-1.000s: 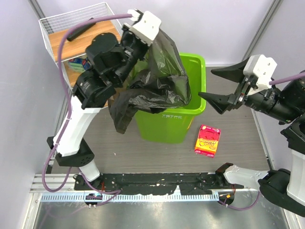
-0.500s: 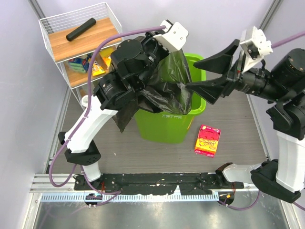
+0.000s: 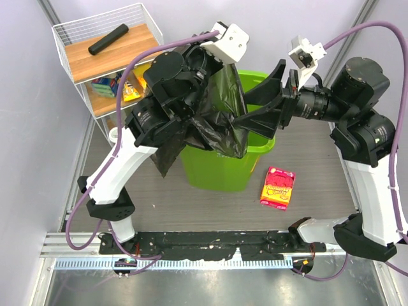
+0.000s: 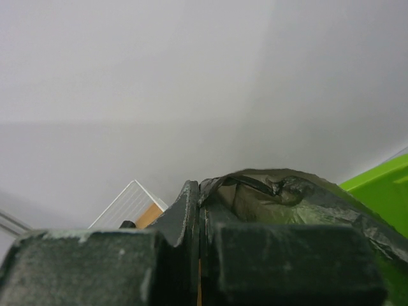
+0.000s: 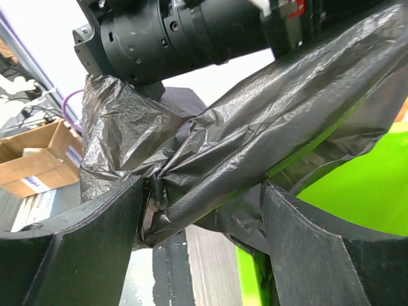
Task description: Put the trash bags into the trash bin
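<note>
The black glossy trash bag (image 3: 223,111) hangs crumpled over the lime-green trash bin (image 3: 220,169), part of it draped down the bin's left outer side. My left gripper (image 4: 199,194) is shut on the bag's top edge and holds it up above the bin; in the top view the wrist housing hides these jaws. My right gripper (image 3: 241,109) reaches in from the right, open, its two fingers straddling a fold of the bag (image 5: 217,153) above the bin (image 5: 363,191). In the right wrist view the left finger (image 5: 95,248) touches the plastic.
A white wire shelf rack (image 3: 70,29) stands at the back left, with a slim black roll (image 3: 108,39) on its wooden top shelf and colourful packets (image 3: 121,86) below. A red and yellow snack packet (image 3: 278,187) lies on the floor right of the bin.
My right arm has swung left from the right side until its open fingers straddle the bag. My left arm carried the bag rightward over the bin, then stayed.
</note>
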`<state>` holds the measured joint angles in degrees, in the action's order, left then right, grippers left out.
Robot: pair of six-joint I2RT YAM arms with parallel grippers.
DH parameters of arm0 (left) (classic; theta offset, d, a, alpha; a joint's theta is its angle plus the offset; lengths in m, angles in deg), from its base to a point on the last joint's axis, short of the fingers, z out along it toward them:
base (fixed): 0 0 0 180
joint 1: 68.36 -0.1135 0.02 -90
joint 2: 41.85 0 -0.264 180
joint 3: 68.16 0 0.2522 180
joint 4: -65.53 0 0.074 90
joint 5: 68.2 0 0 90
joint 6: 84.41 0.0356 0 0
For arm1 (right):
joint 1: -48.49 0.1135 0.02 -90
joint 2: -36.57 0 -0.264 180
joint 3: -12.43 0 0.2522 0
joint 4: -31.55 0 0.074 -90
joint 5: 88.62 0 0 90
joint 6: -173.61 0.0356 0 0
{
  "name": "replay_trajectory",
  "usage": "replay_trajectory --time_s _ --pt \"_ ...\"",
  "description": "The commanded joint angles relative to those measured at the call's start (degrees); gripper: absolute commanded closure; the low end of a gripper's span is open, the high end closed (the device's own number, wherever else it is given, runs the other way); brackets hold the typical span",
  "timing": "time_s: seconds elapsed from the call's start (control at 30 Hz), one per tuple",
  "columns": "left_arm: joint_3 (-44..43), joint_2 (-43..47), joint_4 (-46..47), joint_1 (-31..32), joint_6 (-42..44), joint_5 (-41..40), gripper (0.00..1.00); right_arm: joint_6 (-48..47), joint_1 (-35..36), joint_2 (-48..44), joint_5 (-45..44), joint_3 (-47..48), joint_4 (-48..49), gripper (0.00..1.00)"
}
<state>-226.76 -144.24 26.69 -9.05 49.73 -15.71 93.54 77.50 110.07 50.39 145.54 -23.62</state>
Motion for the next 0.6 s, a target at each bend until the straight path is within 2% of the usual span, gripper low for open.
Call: replay_trajectory --time_s 0.0,0.13,0.2,0.23,0.27,0.3,0.37,0.43,0.57 --pt "-0.4 0.3 5.1 0.4 2.5 -2.3 1.0 6.7 -0.2 -2.1 6.3 -2.4 7.2 0.22" --pt "-0.4 0.1 5.4 0.3 3.1 -2.6 1.0 7.1 -0.3 -2.4 7.8 -2.8 7.7 0.26" --pt "-0.4 -0.1 5.7 0.4 3.6 -2.8 1.0 6.9 -0.2 -2.5 8.2 -2.7 7.7 0.4" --pt "-0.4 -0.1 5.8 0.4 3.8 -2.9 1.0 6.5 -0.3 -2.7 8.1 -2.5 7.6 0.56" --pt "-0.3 -0.1 6.0 0.3 4.1 -3.0 1.0 5.0 -0.3 -2.7 7.2 -2.3 7.1 0.65" --pt "-0.2 -0.1 6.1 0.3 4.5 -3.0 1.0 3.8 -0.3 -2.7 6.5 -1.4 5.2 0.79" --pt "0.2 0.3 6.0 0.2 4.6 -2.8 1.0 0.1 -0.3 -2.9 3.5 -0.1 2.0 0.92" --pt "1.0 1.0 5.5 0.2 5.0 -2.1 1.0 -4.4 -0.3 -3.2 -0.7 0.9 -1.5 0.99" --pt "1.3 1.6 1.4 -0.9 4.7 -0.2 1.0 -12.5 -0.3 -3.9 -11.6 1.4 -7.3 0.99"
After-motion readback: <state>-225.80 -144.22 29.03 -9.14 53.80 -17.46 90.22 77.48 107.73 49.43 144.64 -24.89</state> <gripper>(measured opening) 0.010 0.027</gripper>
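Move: The trash bag's loose fold lies practically between the right hand's open fingertips, about 1 cm back and 1 cm to their left, level with them. The bin's middle is some 14 cm ahead, 5 cm left and 38 cm below this hand; the red box lies about 2 cm ahead, 15 cm right and 54 cm below. From the left hand, the fold is roughly 17 cm back, 4 cm right and 6 cm lower. The bag's loose fold is pinched by the right hand, whose fingers, pointing left, go from wide open to fully shut on the plastic. That hand first draws back about 2 cm, swinging slightly counter-clockwise, then as the fingers shut it reverses, easing forward and right about 1 cm and turning back clockwise. The left hand stays nearly in place, still gripping the bag's edge. ##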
